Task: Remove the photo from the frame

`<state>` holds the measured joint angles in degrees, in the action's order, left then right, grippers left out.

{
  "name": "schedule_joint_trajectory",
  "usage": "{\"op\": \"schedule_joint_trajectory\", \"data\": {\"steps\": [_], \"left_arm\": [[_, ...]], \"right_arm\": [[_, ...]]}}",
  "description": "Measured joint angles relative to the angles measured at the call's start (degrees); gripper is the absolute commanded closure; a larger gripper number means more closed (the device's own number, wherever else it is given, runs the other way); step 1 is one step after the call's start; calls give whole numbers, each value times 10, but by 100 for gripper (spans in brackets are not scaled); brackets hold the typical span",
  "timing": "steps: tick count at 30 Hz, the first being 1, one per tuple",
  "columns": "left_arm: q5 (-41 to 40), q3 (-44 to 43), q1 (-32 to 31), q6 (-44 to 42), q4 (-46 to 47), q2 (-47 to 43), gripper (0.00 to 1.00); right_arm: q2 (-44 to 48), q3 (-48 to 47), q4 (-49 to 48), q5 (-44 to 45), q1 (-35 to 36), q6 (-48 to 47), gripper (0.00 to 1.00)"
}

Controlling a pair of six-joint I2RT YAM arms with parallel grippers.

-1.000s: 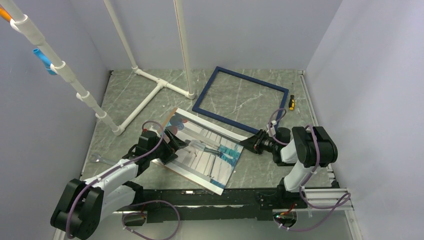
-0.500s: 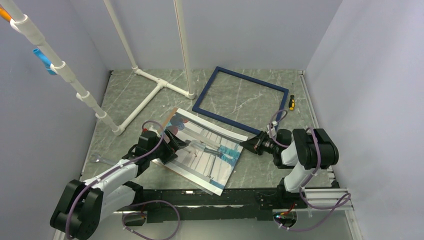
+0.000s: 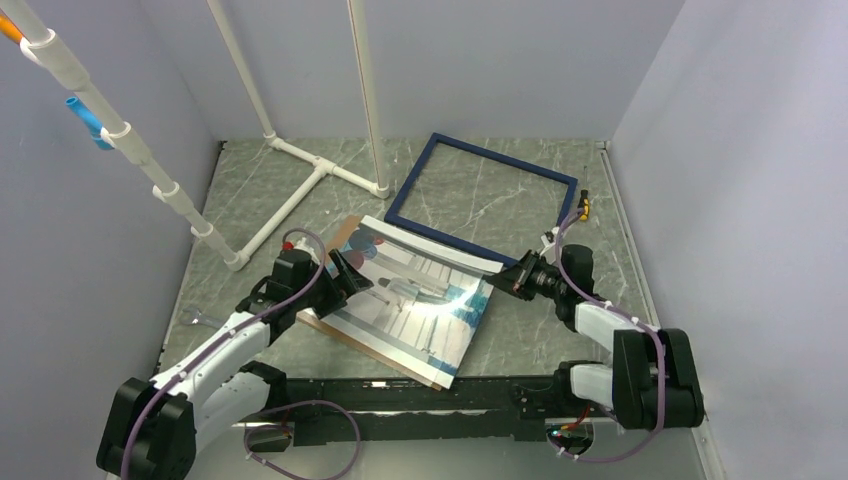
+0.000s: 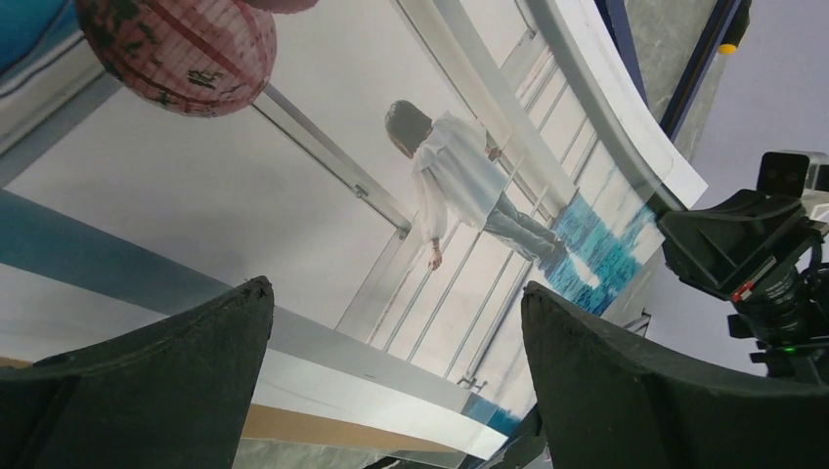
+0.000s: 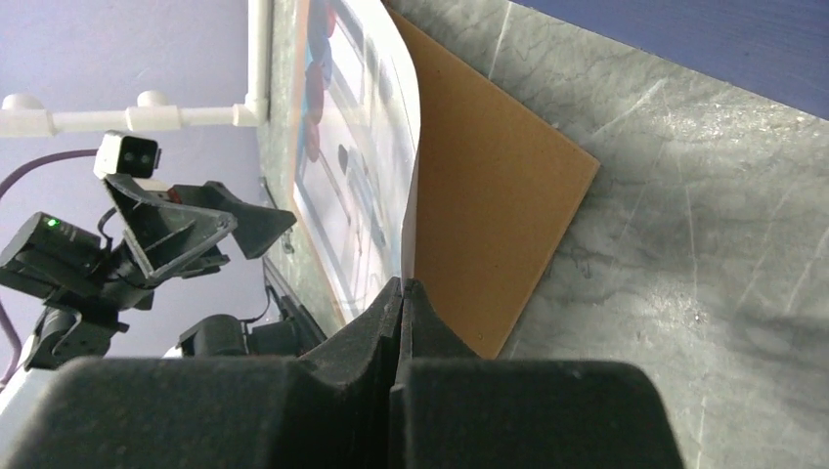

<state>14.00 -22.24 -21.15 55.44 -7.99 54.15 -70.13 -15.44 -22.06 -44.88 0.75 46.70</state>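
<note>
The photo (image 3: 410,300) lies on a brown backing board (image 3: 341,236) in the middle of the table. Its right edge curls up off the board. My right gripper (image 3: 505,283) is shut on that raised edge. In the right wrist view the thin white sheet (image 5: 364,147) runs into the closed gripper (image 5: 401,285), with the board (image 5: 489,195) flat beneath. My left gripper (image 3: 350,272) stands open over the photo's left edge, and nothing sits between its fingers (image 4: 396,286). The frame (image 3: 409,179), navy blue and holding nothing, lies flat at the back.
A white pipe structure (image 3: 300,190) stands at the back left, with uprights rising along the walls. A yellow-and-black screwdriver (image 3: 584,207) lies beside the frame's right corner. A black rail (image 3: 400,390) runs along the near edge, and walls close in three sides.
My right gripper has shut on the photo's right edge and raised it, curling the sheet off the board. The right arm's elbow has swung toward the near edge. The left gripper has shifted slightly back.
</note>
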Motion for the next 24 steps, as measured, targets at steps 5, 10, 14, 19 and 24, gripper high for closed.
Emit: {"op": "schedule_joint_trajectory", "data": {"steps": [5, 10, 14, 19, 24], "left_arm": [[-4, -4, 5, -13, -20, -2, 1], [-2, -7, 39, -30, -43, -2, 1], [-2, -16, 62, -42, -56, -6, 1], [6, -19, 68, -48, -66, -17, 1], [16, -19, 68, -48, -74, -38, 1]], "right_arm": [[19, -27, 75, 10, 0, -37, 100], [29, -44, 145, 14, 1, -66, 100], [88, -96, 257, 57, 2, -102, 100], [136, -165, 337, 102, 2, -136, 100], [170, -207, 436, 151, 2, -153, 100]]}}
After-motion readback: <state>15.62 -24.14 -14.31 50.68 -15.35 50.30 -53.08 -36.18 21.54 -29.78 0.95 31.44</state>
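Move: I hold the photo by its right edge, near the far corner, with my right hand. Its middle lies about 17 cm left, 4 cm back and 5 cm below, and the brown backing board's middle some 19 cm left and 5 cm back, on the table. The empty blue frame's middle is about 22 cm ahead and 2 cm left. From my open left hand, the photo's middle is roughly 10 cm right, 1 cm back and 5 cm below. Keeping the photo pinched in my shut right fingers, I linger briefly, then lift about 7 cm while drawing it some 4 cm to the right across the backing board, rolling the wrist about 20 degrees so the hand's left side drops. My left hand, fingers wide open, shifts about 3 cm left over the board, away from the photo's middle. ##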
